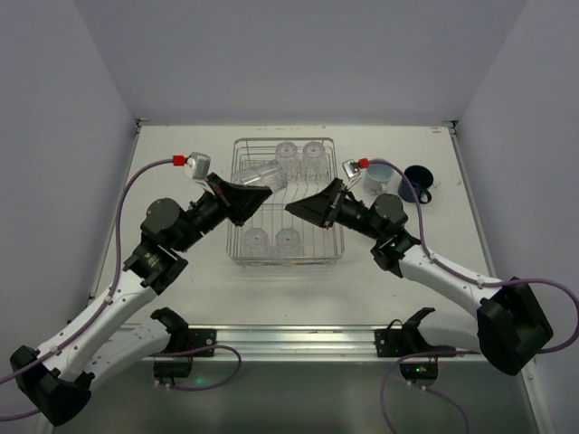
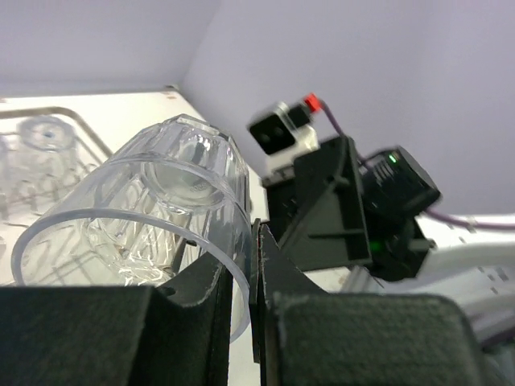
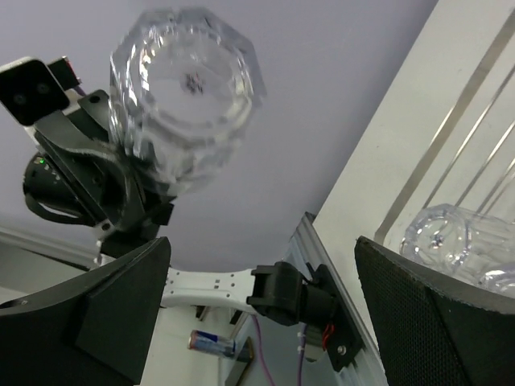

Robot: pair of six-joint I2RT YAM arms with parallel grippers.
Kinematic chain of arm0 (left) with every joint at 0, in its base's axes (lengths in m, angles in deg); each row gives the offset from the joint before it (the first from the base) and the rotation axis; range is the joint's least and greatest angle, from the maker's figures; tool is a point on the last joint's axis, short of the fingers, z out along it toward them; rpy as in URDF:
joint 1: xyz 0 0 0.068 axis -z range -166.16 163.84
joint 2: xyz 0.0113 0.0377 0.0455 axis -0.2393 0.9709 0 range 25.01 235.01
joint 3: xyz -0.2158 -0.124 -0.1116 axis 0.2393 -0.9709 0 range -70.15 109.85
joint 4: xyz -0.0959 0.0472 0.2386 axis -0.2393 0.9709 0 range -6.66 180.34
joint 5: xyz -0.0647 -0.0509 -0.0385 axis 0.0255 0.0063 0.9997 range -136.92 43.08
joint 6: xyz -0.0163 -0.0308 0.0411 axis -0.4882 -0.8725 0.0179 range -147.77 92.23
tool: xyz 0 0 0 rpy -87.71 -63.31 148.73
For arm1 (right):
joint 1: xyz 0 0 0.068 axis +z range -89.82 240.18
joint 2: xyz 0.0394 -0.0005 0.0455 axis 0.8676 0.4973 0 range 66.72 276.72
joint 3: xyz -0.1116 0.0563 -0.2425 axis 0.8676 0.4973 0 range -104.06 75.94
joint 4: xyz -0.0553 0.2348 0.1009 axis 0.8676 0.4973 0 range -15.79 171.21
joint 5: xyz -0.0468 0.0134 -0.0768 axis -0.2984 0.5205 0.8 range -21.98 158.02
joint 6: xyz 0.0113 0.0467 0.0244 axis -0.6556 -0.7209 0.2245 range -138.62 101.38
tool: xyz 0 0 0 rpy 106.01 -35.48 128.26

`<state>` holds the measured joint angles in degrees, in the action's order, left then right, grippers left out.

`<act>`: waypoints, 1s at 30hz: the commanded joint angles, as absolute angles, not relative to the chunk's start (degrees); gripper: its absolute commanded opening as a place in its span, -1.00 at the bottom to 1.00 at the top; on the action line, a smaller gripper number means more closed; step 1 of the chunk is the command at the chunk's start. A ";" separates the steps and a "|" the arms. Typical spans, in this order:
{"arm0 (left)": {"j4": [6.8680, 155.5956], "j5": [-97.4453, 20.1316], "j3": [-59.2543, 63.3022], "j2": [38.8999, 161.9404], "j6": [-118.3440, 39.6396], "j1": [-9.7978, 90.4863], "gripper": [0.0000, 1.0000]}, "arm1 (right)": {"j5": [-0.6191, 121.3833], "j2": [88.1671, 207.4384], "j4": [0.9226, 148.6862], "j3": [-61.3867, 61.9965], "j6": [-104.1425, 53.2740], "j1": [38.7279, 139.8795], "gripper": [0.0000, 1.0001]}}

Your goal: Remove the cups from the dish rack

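The silver wire dish rack (image 1: 331, 204) stands mid-table. My left gripper (image 1: 261, 190) (image 2: 253, 235) is shut on the rim wall of a clear ribbed tumbler (image 1: 258, 174) (image 2: 153, 205), held tilted on its side above the rack's left half. Facing it from the right, my right gripper (image 1: 291, 206) (image 3: 265, 277) is open and holds nothing. The same tumbler (image 3: 189, 92) shows base-on up and to the left of its fingers. Two clear cups (image 1: 300, 152) stand at the rack's back, two more (image 1: 272, 240) at its front. More clear cups (image 3: 455, 241) lie beside the right finger.
A pale blue-grey cup (image 1: 378, 176) and a dark blue mug (image 1: 418, 183) stand on the table right of the rack. The right arm's wrist (image 2: 346, 209) is close in front of the left gripper. White walls enclose the table on three sides.
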<state>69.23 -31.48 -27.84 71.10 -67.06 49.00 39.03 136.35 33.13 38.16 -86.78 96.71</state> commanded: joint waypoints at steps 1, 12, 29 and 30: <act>78.38 -43.64 -20.06 72.56 -59.87 48.91 -1.00 | 41.74 132.21 31.58 40.86 -86.82 94.46 0.98; 112.50 -70.12 6.13 93.64 -45.79 46.28 -1.00 | 47.90 123.06 68.47 33.06 -62.06 92.43 0.98; 120.50 -56.05 14.93 123.97 -42.98 16.66 -1.00 | 50.27 126.13 84.41 27.86 -46.48 93.75 0.98; 121.04 -55.62 15.28 125.28 -42.89 16.22 -1.00 | 50.36 126.31 84.23 27.95 -46.39 93.93 0.98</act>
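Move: The clear cup already in the left fingers is bound for bare table about 21 cm ahead of the left hand, 25 cm to its left and 32 cm below. The dish rack's middle lies some 18 cm ahead, 5 cm right and 31 cm down from that hand. Under the empty right hand, about 1 cm ahead and 22 cm down, stands the front middle cup; the front left cup is about 9 cm to the left of it. The clear cup, still pinched by its wall, is carried off over the rack's left side towards the bare table: forward and left at height first, then left and steeply down, some 32 cm across and 22 cm lower, as the left wrist swings from pointing forward-right to pointing steeply down. The open right hand slides right, then sinks towards the front middle cup, its fingers tipping down. ##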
